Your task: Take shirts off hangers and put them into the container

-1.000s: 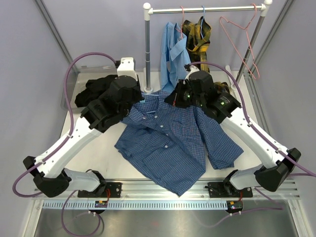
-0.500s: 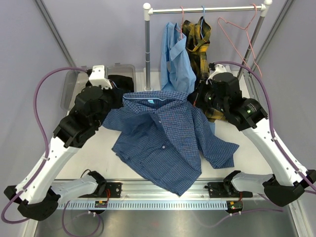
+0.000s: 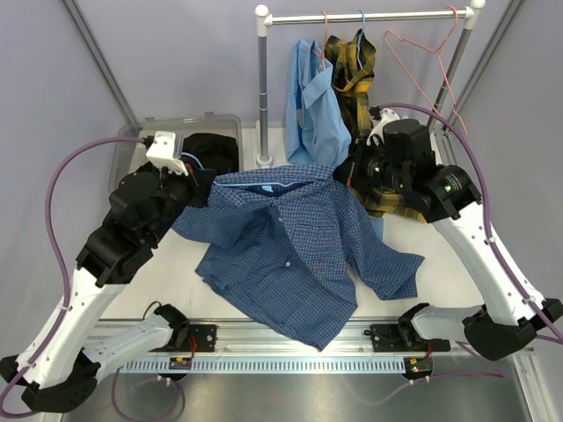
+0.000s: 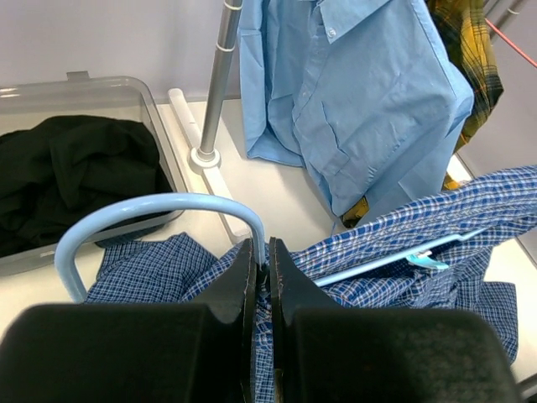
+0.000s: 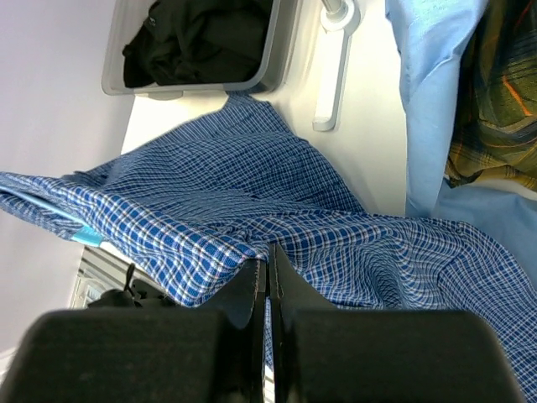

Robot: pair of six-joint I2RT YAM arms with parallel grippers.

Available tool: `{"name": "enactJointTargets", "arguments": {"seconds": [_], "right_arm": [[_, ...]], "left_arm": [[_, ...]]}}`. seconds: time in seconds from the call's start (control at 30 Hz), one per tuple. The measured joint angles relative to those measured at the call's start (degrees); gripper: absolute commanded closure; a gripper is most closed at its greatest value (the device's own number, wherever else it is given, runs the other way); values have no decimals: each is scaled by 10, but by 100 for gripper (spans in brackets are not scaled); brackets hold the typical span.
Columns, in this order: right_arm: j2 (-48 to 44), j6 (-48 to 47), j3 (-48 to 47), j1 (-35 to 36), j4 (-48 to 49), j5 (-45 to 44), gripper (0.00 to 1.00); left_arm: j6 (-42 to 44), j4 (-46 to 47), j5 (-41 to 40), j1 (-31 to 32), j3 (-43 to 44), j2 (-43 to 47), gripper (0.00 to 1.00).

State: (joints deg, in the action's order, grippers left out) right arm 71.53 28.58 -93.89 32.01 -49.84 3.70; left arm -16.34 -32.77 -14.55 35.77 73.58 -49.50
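Observation:
The dark blue check shirt hangs stretched between both grippers, its tail on the table. My left gripper is shut at the shirt's collar on the neck of a light-blue hanger that is still inside the shirt. My right gripper is shut on the shirt's far shoulder. The container at the back left holds the black shirt. A light blue shirt and a yellow plaid shirt hang on the rail.
An empty pink hanger hangs at the rail's right end. The rail's left post stands between the container and the hanging shirts. The plaid shirt's lower part lies under my right arm.
Both arms have risen and spread apart, the left toward the container, the right to the right. The check shirt is pulled taut between them.

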Motion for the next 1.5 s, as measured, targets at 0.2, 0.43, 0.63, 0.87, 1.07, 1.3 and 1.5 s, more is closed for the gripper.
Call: {"name": "enactJointTargets", "arguments": {"seconds": [0.2, 0.43, 0.63, 0.87, 1.07, 1.3, 1.5], "right_arm": [[29, -7, -2, -8, -14, 19, 100], [31, -20, 0, -16, -25, 50, 100], [40, -26, 28, -24, -23, 85, 100], [40, -34, 111, -24, 12, 132, 100], [35, -65, 161, -21, 21, 142, 66], [-14, -135, 91, -20, -57, 85, 27], [-58, -193, -15, -20, -124, 42, 24]], "left_arm": [[35, 0, 25, -7, -3, 9, 100], [42, 13, 27, -6, -29, 38, 100], [45, 30, 32, -6, -39, 64, 100], [26, 31, 32, -7, -38, 66, 100], [-26, 72, 74, -10, -29, 23, 100], [-29, 97, 78, -12, -37, -12, 100], [-12, 98, 75, -12, -47, -18, 100]]}}
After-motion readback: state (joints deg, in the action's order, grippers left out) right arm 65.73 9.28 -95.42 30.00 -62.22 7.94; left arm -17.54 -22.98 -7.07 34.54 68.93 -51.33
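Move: My left hand already grips the hanger and my right hand the blue checked shirt's shoulder end. From my right hand, the shirt's loose body has its middle about 10 cm back, 12 cm left and 30 below; the light-blue shirt hangs roughly 18 ahead, 5 left and 10 lower, the yellow plaid one some 20 ahead, 2 right and 8 lower. From my left hand, the loose body lies about 8 back, 13 right and 32 below. Keeping the hanger pinched in my left hand, I draw the held cloth down about 12 cm with my right, tipping those fingers down and edging slightly back. There I open wide, let go, and lift the empty hand some 10 cm while backing off to the right. My left first eases back and up, then shifts about 4 cm right and a little forward. ##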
